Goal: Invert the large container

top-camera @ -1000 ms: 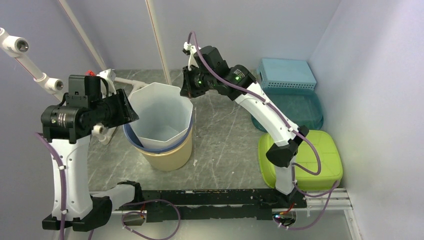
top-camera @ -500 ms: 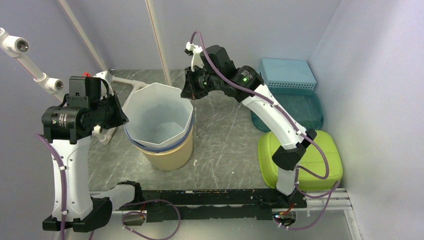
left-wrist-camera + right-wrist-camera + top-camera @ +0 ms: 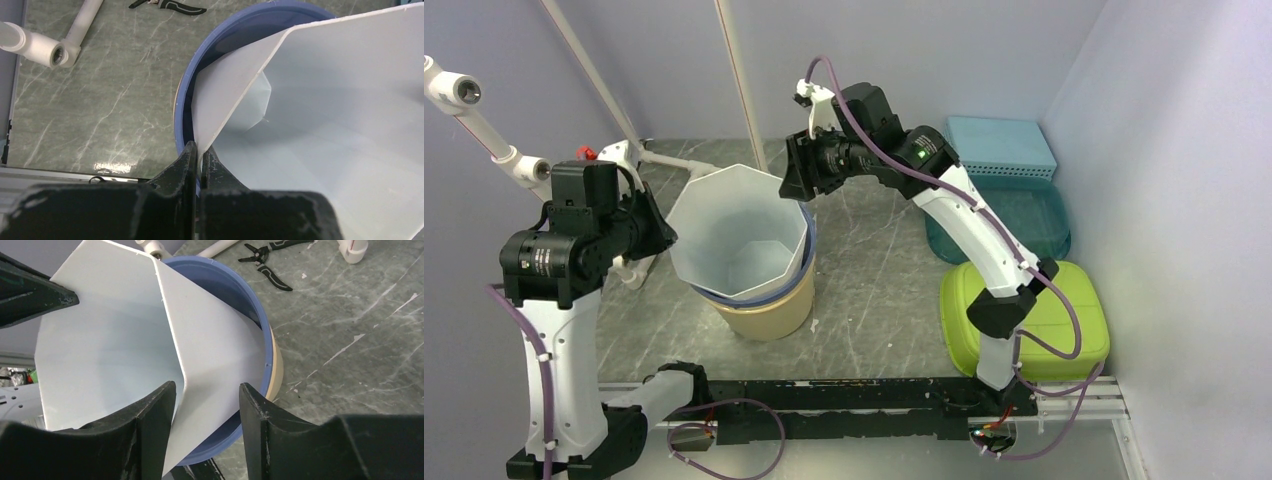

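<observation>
The large container [image 3: 739, 235] is a white octagonal tub, standing tilted inside a blue-rimmed beige bucket [image 3: 764, 315]. My left gripper [image 3: 667, 232] is at its left rim; in the left wrist view the gripper [image 3: 200, 150] is shut on the thin white wall [image 3: 325, 125], beside the blue rim [image 3: 185, 95]. My right gripper [image 3: 796, 185] is at the far right rim. In the right wrist view that gripper [image 3: 207, 395] stands open, its jaws straddling the white wall [image 3: 110, 350] with a gap on the outer side.
A green upturned basin [image 3: 1034, 315] lies at the right, with a teal tray [image 3: 1014, 215] and a light blue basket [image 3: 996, 147] behind it. A white pipe frame [image 3: 649, 155] and black pliers [image 3: 267, 270] lie behind the bucket.
My left gripper has shut on the container's left rim. My right gripper has let go of the far rim and opened. The white container now leans more to the left.
</observation>
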You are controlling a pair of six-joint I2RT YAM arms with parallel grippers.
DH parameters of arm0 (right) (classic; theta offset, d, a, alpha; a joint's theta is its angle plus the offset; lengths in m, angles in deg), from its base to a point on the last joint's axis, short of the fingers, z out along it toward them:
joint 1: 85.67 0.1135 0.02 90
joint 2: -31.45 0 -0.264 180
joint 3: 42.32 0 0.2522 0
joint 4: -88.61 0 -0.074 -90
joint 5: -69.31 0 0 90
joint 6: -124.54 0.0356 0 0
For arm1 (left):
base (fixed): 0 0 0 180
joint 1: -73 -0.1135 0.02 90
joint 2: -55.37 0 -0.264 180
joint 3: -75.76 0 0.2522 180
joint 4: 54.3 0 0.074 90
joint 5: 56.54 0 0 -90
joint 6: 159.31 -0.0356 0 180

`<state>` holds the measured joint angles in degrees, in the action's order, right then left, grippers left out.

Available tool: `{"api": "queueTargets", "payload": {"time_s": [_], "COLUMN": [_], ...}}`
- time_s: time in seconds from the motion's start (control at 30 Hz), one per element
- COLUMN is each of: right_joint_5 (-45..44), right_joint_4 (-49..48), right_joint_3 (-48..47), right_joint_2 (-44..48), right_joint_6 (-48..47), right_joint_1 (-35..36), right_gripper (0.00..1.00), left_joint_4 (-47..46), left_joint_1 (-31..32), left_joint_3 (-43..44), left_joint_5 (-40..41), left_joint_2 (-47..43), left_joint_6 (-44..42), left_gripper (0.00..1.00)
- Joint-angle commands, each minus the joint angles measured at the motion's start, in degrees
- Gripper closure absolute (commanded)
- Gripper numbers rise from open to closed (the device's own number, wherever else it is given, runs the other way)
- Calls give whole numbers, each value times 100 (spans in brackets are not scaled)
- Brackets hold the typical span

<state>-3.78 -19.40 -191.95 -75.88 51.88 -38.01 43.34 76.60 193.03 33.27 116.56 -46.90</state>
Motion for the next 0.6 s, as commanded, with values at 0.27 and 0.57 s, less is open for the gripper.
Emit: {"api": "queueTargets", "payload": {"time_s": [0.27,0.57], "right_joint_5": [-1527,-2514], "right_joint_4": [480,222], "right_joint_3": [-817,-809], "right_joint_2": [-401,-295], "right_joint_6": [-445,-549], "right_joint_1": [606,751], "right_gripper": [45,90], "left_joint_4": [-808,-906], "left_joint_1": [27,27], "left_joint_3": [46,-14], "left_joint_5": [-228,-309], "left_joint_2": [-127,-199], "left_joint_6": [261,315], "left_gripper": [97,97]}}
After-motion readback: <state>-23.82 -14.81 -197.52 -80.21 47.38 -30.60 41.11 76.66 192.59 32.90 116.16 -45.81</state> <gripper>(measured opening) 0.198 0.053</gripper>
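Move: The right hand's open fingers already straddle the right rim of the white container, which lies barely 1 cm to its left and level with it. The container's middle is some 10 cm left, 6 cm back and 12 cm below; the blue bucket around it is roughly 8 cm left, 6 cm back and 20 cm below. From the left hand, already pinching the left rim, that middle lies about 10 cm right, 2 cm ahead and 11 cm below. The right fingers, still straddling the right rim with one inside and one outside, close in the later half and pinch the wall. Before that the hand sinks about 2 cm and swings briefly left, then eases back right and slightly forward as the wrist tips the fingers more steeply downward, roughly 15 degrees of turn. The left hand keeps its pinch on the opposite rim, almost in place. ##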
